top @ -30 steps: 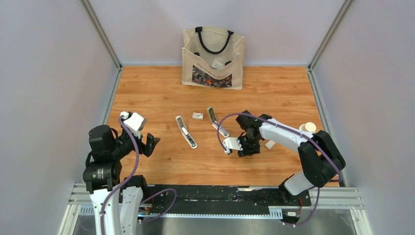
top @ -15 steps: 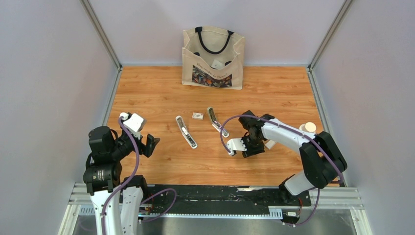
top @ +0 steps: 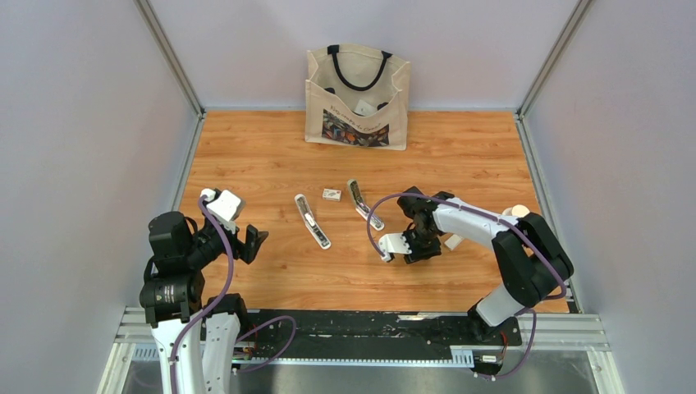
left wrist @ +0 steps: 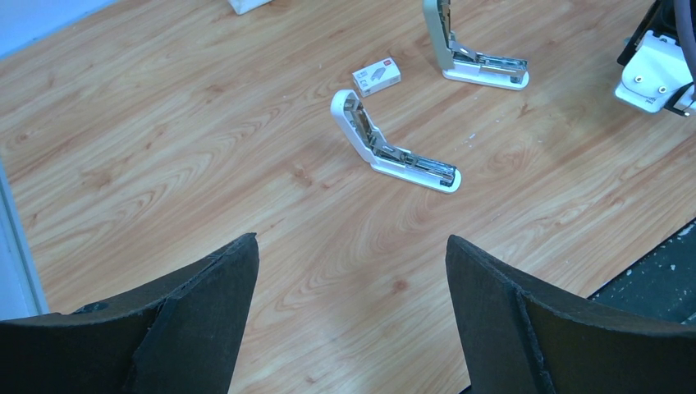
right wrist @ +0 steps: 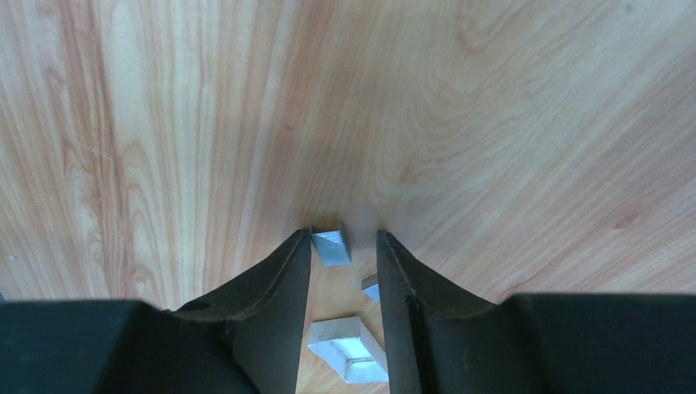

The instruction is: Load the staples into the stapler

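Note:
Several short grey pieces of staples lie on the wood under my right gripper (right wrist: 343,235): a small strip (right wrist: 331,246) at the fingertips, touching the left finger with a gap to the right one, a sliver (right wrist: 370,287) and a larger strip (right wrist: 349,349) further back. The jaws are narrowly open, pointing down at the table. Seen from above, the right gripper (top: 416,249) is right of two white staplers lying hinged open (top: 312,220) (top: 364,204). My left gripper (top: 254,238) (left wrist: 351,240) hangs wide open and empty at the left, facing the nearer stapler (left wrist: 394,148).
A small staple box (top: 331,194) (left wrist: 377,76) lies between the staplers. A tote bag (top: 357,97) stands at the back wall. A pale roll (top: 516,213) and a white block (top: 452,242) sit at the right, behind the right arm.
My right gripper shifted slightly right and back over the staple pieces; its jaws widened briefly, then narrowed again. The left arm held still.

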Action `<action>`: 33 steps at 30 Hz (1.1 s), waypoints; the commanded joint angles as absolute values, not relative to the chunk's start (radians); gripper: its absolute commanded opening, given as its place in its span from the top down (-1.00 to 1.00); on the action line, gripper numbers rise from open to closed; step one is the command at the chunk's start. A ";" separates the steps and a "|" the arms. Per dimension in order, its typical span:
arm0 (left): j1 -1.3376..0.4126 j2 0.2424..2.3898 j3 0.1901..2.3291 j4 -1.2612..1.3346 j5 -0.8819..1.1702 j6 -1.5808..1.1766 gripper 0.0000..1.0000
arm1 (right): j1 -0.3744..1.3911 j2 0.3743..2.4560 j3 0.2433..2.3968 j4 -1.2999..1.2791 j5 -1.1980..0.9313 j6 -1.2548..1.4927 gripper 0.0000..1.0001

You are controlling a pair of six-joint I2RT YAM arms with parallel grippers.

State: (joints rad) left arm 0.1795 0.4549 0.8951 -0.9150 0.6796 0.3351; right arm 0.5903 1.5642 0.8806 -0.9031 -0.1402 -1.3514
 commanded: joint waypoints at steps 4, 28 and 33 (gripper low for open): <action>0.192 0.448 0.888 -0.884 0.696 0.321 -0.83 | 0.589 1.589 0.867 -0.870 -0.146 -1.359 0.27; 0.195 0.446 0.884 -0.885 0.701 0.322 -0.85 | 0.588 1.565 0.966 -0.902 -0.270 -1.105 0.67; 0.195 0.445 0.885 -0.881 0.701 0.321 -0.85 | 0.592 1.546 0.995 -0.876 -0.334 -0.993 0.65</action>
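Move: Between and just under the open right fingertips stands the small staple strip, about 1 cm below the hand point. A second staple piece lies some 2 cm to the right of that strip and 1 cm farther out. The white tray sits about 6 cm right and 1 cm ahead of this hand, the grey-green stapler some 10 cm ahead and 13 cm left. From the left hand the strip is roughly 37 cm right, 3 cm ahead and 24 cm down. Closing on the staple strip down at the table, the right hand creeps forward about half a centimetre as its fingers narrow and pinch it from both sides. Holding it, the hand comes back that little, then swings left about 2.5 cm and up some 1.5 cm, towards the grey-green stapler, turning roughly 15 degrees clockwise. ##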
